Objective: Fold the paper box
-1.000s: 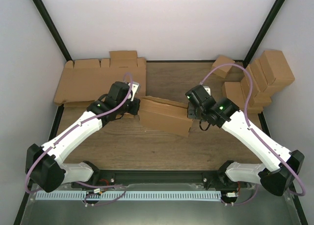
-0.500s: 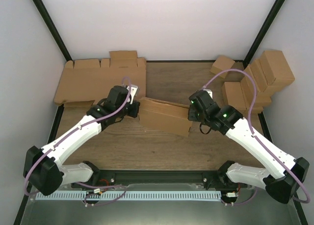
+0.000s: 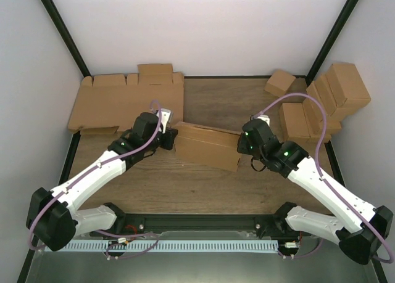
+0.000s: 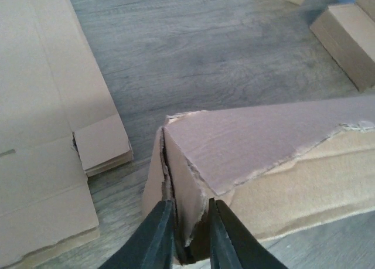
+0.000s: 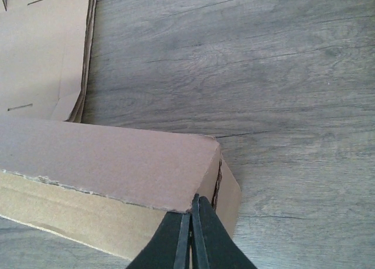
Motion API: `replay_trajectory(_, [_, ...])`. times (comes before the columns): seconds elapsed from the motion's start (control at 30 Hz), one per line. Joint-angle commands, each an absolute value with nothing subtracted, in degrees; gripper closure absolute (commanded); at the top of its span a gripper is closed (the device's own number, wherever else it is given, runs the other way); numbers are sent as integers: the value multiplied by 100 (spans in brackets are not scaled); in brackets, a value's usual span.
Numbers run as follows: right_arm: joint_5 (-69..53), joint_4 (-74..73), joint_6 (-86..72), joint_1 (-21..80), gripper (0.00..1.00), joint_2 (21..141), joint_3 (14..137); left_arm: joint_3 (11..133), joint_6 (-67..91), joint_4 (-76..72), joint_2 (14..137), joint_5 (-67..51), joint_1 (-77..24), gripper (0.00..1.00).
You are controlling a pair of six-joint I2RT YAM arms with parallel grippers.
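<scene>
The paper box [image 3: 207, 146] lies in the middle of the table, folded into a shallow closed shape and slanting down to the right. My left gripper [image 3: 169, 139] is at its left end. In the left wrist view [image 4: 190, 237] the fingers [image 4: 159, 234] are slightly open around the box's end wall [image 4: 187, 187], with cardboard between them. My right gripper [image 3: 241, 147] is at the right end. In the right wrist view [image 5: 193, 213] its fingers are shut together, tips against the lid's corner edge on the box [image 5: 111, 157], beside the side flap [image 5: 228, 193].
A pile of flat cardboard blanks [image 3: 123, 101] lies at the back left, close to my left gripper; it also shows in the left wrist view [image 4: 35, 105] and the right wrist view [image 5: 41, 52]. Ready-made brown boxes [image 3: 327, 101] cluster at the back right.
My right gripper has turned a little at the box's right end. My left gripper has shifted slightly at the left end. The box has barely moved.
</scene>
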State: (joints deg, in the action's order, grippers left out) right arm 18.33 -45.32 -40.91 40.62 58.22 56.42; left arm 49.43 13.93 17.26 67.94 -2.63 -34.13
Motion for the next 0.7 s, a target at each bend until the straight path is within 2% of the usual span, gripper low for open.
replay_trajectory(0.0, [1394, -5306, -4014, 4069, 99, 6094, 5473, 4958, 1424, 2316, 6676, -471, -3481, 74])
replay_trajectory(0.1, [1576, -5236, -3837, 4067, 96, 6105, 5673, 5109, 1431, 2374, 6442, -422, -3466, 56])
replay_trajectory(0.3, [1836, -5178, -3577, 4061, 89, 6431, 5960, 5548, 1399, 2775, 6112, -132, -3429, 33])
replay_trajectory(0.37, [1783, -5141, -3504, 4061, 80, 6460, 5992, 5668, 1442, 2901, 5996, 23, -3416, 13])
replay_trajectory(0.4, [1757, -5123, -3472, 4061, 76, 6434, 5999, 5705, 1449, 2939, 5942, 78, -3406, 9])
replay_trajectory(0.53, [1760, -5088, -3333, 4061, 59, 6280, 6007, 5912, 1424, 3097, 5782, 148, -3384, 0])
replay_trajectory(0.67, [1776, -5230, -3246, 4061, 55, 6248, 6144, 6110, 1457, 3233, 5768, 273, -3367, 0])
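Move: The paper box runs crosswise between the hands: its middle lies about 11 cm to the left hand's right, 3 cm nearer the base and 5 cm lower, with the left fingers already at its left end. From the right hand it is some 11 cm left, 1 cm ahead and 5 cm below. The flat cardboard stack lies about 17 cm left and 13 cm ahead of the left hand, 11 cm lower. Left opens wide, rising about 9 cm off the box's left end; right sinks 2 cm, half-opening at its right. ##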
